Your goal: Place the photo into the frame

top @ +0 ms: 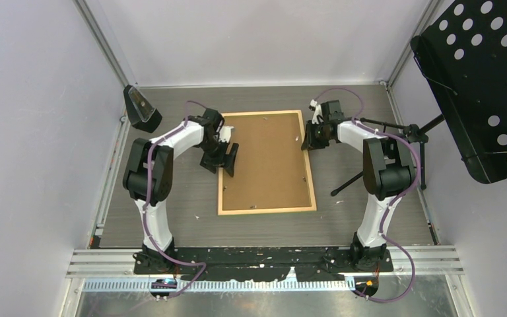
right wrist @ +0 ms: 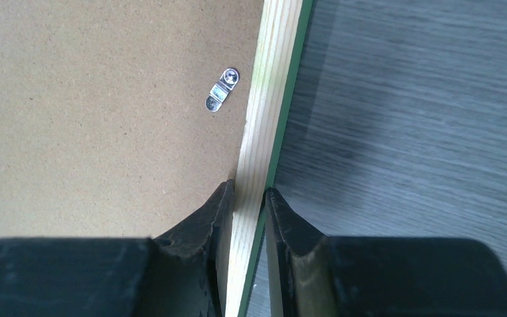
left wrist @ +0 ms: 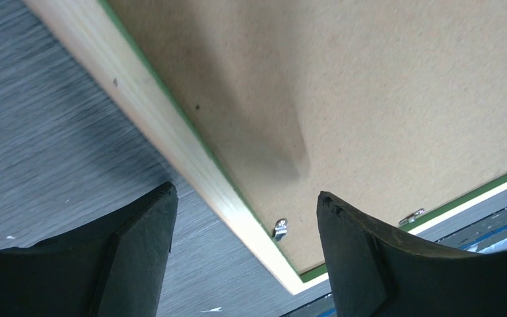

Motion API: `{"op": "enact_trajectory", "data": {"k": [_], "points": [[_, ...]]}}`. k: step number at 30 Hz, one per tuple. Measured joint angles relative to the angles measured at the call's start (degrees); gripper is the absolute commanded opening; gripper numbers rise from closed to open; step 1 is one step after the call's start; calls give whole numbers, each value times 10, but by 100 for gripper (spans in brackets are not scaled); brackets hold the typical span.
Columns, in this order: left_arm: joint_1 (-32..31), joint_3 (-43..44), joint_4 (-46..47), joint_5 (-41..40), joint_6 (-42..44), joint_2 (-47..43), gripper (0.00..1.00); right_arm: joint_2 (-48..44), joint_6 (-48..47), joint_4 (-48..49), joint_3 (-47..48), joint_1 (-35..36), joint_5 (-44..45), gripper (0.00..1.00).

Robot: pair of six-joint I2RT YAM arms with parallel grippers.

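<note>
The frame (top: 267, 211) lies back-up in the middle of the table, its light wood rails around a brown hardboard backing (top: 264, 162). The photo is hidden. My left gripper (top: 228, 158) hangs open over the frame's left rail (left wrist: 158, 112), one finger over the table and the other over the backing (left wrist: 370, 86), holding nothing. A metal tab (left wrist: 280, 228) sits between the fingers. My right gripper (top: 309, 140) is shut on the frame's right rail (right wrist: 267, 99), one finger on the backing side and one on the green outer edge. Another tab (right wrist: 222, 90) lies just ahead of it.
A black perforated music stand (top: 482, 86) stands at the right, and its tripod leg (top: 353, 181) reaches onto the table near the frame's right side. A black wedge-shaped object (top: 142, 109) sits at the back left. Walls close in on three sides.
</note>
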Motion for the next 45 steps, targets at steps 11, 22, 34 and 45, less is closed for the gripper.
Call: {"op": "enact_trajectory", "data": {"k": [11,22,34,45], "points": [[7,-37,26,12,-19,-11,55,-31,-23,-2,-39,14,-11,6],[18,-55,33,12,-16,-20,45,-44,-47,-19,-51,17,-16,5],[30,-57,37,21,-22,-17,0,-46,-61,-26,-51,18,-17,32],[38,-89,75,38,-73,-35,0,-54,-71,-47,-34,24,-17,61]]}}
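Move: Between the right fingers, at the hand point, is the frame's right rail, which is to go to a spot about 4 cm back and 1 cm left; a metal clip sits some 4 cm ahead and 2 cm left, the far right corner roughly 15 cm ahead and 2 cm left. The left hand's open fingers straddle the left rail, about 1 cm back, sideways level and 2 cm down; from that hand another clip lies 6 cm back, 1 cm right. Dragging the frame by its right rail, the right hand slides about 4 cm back towards the robot and slightly left, turning some 10 degrees counter-clockwise, then opens and lifts about 1 cm off the rail. The left hand sinks and eases back and left, about 1 cm each way, turns some 10 degrees counter-clockwise and closes its fingers on the left rail. ##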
